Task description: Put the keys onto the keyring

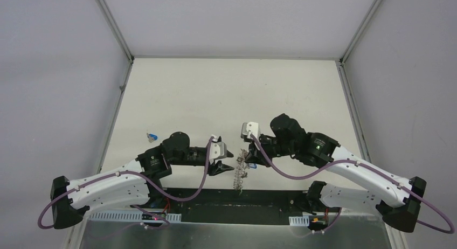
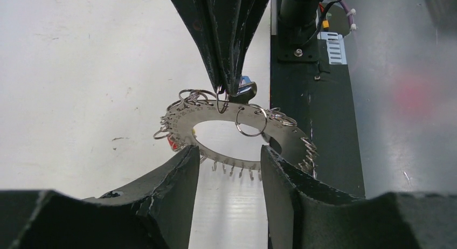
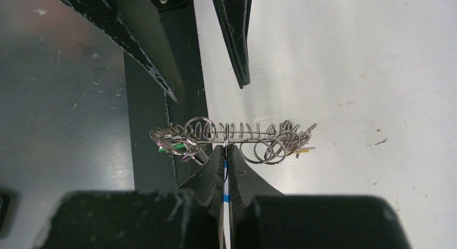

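Note:
The keyring [image 2: 188, 122] is a flat silvery ring edged with small wire loops, and it hangs tilted between the two grippers. My right gripper [image 3: 226, 148] is shut on a wire loop at the ring's edge, with a blue piece [image 3: 226, 198] hanging behind its fingers. My left gripper [image 2: 229, 152] is open, its fingers [image 2: 178, 173] either side of the ring's near edge and apart from it. Green [image 3: 172, 147], yellow [image 3: 303, 150] and red [image 2: 173, 144] keys hang on the ring. In the top view the keyring [image 1: 240, 176] hangs below the right gripper [image 1: 249, 161], beside the left gripper [image 1: 229, 165].
One blue key [image 1: 153, 136] lies loose on the white table, left of the left arm. A black strip [image 1: 237, 198] and a grey metal ledge [image 1: 232, 235] run along the near edge under the ring. Frame posts [image 1: 116, 28] stand at the far corners.

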`<state>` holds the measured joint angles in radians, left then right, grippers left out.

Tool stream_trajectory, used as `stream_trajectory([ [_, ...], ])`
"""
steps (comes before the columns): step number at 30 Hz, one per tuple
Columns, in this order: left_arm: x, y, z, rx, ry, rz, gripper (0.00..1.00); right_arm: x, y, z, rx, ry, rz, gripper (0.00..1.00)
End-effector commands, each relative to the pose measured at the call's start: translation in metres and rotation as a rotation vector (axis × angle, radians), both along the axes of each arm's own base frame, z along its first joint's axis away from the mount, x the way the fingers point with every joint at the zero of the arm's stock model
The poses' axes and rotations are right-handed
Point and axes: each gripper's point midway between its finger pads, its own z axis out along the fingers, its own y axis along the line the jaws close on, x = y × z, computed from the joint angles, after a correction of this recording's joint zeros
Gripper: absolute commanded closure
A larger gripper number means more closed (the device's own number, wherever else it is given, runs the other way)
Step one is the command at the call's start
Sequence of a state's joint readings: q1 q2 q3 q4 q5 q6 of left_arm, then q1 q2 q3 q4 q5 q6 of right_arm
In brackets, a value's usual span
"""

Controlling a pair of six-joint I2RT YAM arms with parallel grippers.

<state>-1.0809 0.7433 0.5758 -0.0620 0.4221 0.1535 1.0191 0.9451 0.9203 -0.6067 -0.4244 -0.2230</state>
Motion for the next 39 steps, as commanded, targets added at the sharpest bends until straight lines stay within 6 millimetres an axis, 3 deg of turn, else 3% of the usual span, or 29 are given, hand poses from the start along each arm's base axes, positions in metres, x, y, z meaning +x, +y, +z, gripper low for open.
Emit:
stream_trajectory([
  [1,-0.002,-0.012,0.03,-0.092,-0.049,-0.04,0.55,-0.003,0.003,0.026,-0.001,0.011,0.035,1.0],
  [8,-0.004,-0.024,0.032,-0.148,-0.025,-0.067,0.59,-0.011,0.005,0.032,0.003,0.091,0.084,1.0],
  [32,-0.007,-0.043,0.018,-0.111,0.024,-0.132,1.0,-0.01,0.006,0.036,0.034,0.117,0.095,1.0],
  [36,-0.006,-0.042,0.02,-0.121,0.029,-0.122,1.0,-0.006,0.007,0.034,0.035,0.105,0.078,1.0],
  [37,-0.005,-0.042,0.021,-0.127,0.031,-0.115,1.0,-0.004,0.007,0.035,0.043,0.097,0.066,0.99],
  [39,-0.004,-0.041,0.021,-0.137,0.037,-0.103,1.0,0.0,0.008,0.039,0.064,0.077,0.045,0.84],
])
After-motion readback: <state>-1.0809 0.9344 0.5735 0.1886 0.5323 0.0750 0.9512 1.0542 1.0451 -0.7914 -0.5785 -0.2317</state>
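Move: The small wire ring still held in the right fingertips lies about 4 cm to the left hand's right, 1 cm ahead and level with it. The keyring disc hangs below that ring, its middle 2 cm right of the left hand, 1 cm back and 5 cm down; the blue key is about 7 cm right, level fore and aft, 2 cm lower. From the right hand the small ring is at the tips, about 1 cm left and 1 cm below. The small ring is met by the half-open left hand, which travels about 4 cm to the right, arcing up some 1.5 cm and back down, while its fingers shut and pinch the wire just under the right fingertips. The right hand keeps its hold as it eases about 1 cm back and turns some 10 degrees, its tips only starting to part at the very end. ##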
